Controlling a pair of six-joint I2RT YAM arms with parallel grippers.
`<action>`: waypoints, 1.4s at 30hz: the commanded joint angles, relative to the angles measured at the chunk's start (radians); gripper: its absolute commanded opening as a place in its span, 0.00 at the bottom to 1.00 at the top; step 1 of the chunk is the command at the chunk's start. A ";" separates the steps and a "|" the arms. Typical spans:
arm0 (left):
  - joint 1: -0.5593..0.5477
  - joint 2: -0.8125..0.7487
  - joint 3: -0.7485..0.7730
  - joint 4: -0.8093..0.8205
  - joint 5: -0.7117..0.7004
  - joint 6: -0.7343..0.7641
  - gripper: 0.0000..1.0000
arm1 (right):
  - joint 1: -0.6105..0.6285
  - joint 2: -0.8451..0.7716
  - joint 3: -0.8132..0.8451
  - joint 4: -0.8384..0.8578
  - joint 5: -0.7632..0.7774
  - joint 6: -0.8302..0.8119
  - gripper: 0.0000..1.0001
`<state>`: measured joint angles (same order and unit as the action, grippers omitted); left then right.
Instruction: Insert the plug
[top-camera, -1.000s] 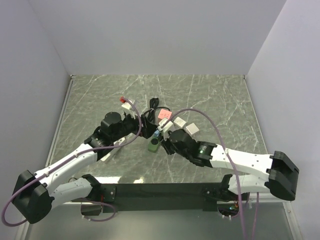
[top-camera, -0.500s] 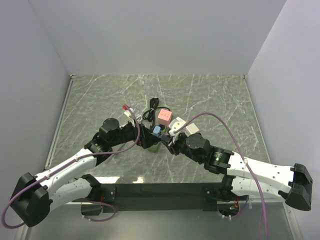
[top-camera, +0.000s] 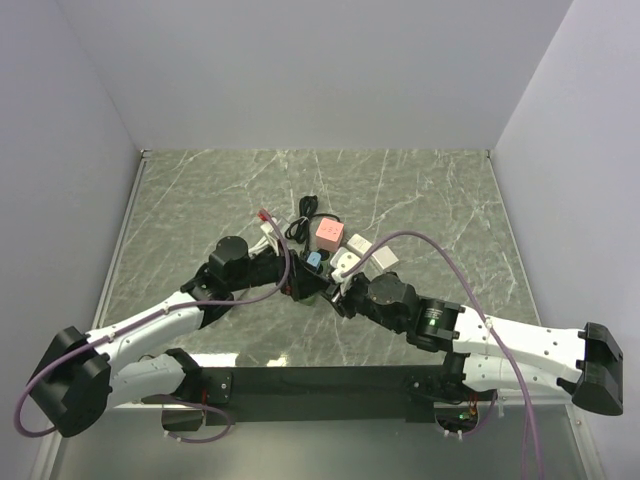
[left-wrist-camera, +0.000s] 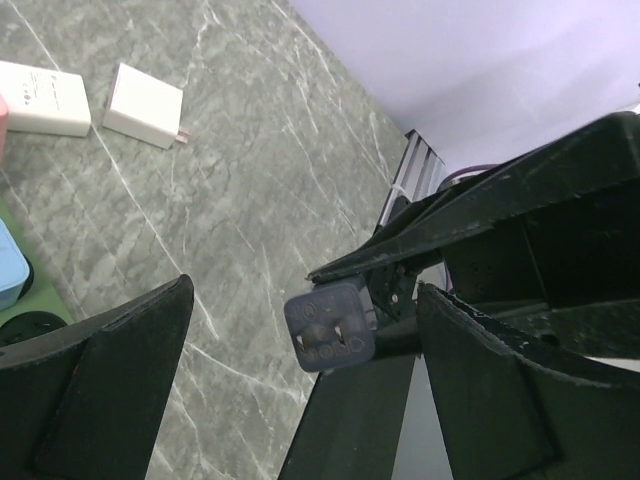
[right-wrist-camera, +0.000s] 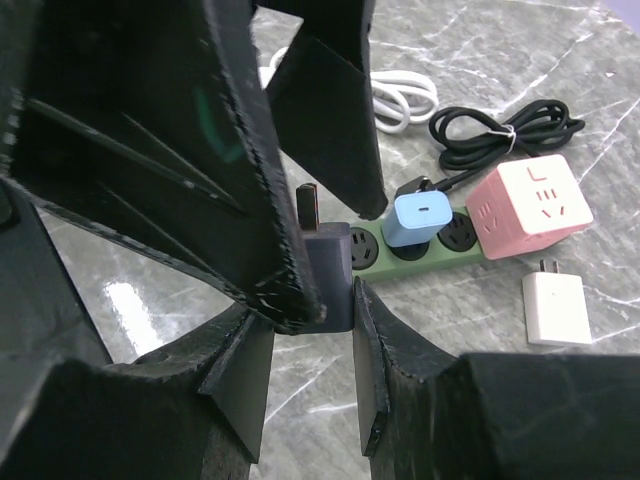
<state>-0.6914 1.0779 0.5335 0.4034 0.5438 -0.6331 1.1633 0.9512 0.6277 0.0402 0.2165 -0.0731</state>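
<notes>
A dark grey two-prong plug (right-wrist-camera: 331, 272) sits between the fingers of my right gripper (right-wrist-camera: 312, 305), which is shut on it and holds it in the air just short of the green power strip (right-wrist-camera: 470, 245). The plug's prong face shows in the left wrist view (left-wrist-camera: 330, 325). My left gripper (left-wrist-camera: 305, 300) is open wide, its fingers standing on either side of the plug without touching it. One left finger (right-wrist-camera: 250, 180) crosses in front of the plug. In the top view both grippers, left (top-camera: 303, 283) and right (top-camera: 335, 293), meet over the strip and hide it.
A blue plug (right-wrist-camera: 425, 218) and a pink cube adapter (right-wrist-camera: 530, 205) sit in the strip. A white charger (right-wrist-camera: 553, 308) lies beside it, and another (top-camera: 383, 258) lies further right. Coiled black cable (right-wrist-camera: 500, 130) and white cable (right-wrist-camera: 405, 95) lie behind the strip.
My left gripper has moved right and closed in on the right gripper over the strip. The right gripper has shifted slightly with the plug. The strip is now covered from above.
</notes>
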 joint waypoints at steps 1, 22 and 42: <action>-0.023 0.020 0.039 0.029 0.021 -0.004 0.99 | 0.007 -0.038 -0.002 0.064 0.006 -0.017 0.11; -0.039 0.126 0.066 0.109 0.099 -0.143 0.00 | 0.010 -0.045 0.007 0.084 0.190 -0.031 0.59; 0.108 0.129 0.065 0.337 0.386 -0.480 0.00 | 0.048 -0.249 -0.175 0.248 0.075 -0.053 0.93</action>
<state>-0.5957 1.2171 0.5941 0.5461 0.8207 -0.9562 1.1877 0.7006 0.4572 0.1955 0.3168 -0.1032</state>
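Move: The left hand, wide open, has the plug, still held by the right, between its fingertips: the plug's middle is about 2 cm to its right and 1 cm back, level with it. The power strip's middle lies about 12 cm ahead of the left hand, 2 cm left and 14 cm below; the blue adapter is 14 cm ahead and 3 cm left, the pink cube 21 cm ahead and 1 cm right, both some 12 cm below. The plug is right at the right hand's pads. The left fingers close on the plug from both sides while the right hand still grips it, the left hand easing a couple of centimetres to the right. The right fingers then open, let go and draw off about 5 cm to the right and up. The left hand, keeping its pinch, creeps slightly farther right, then goes up and back left about 3 cm, rolling some 20 degrees. ##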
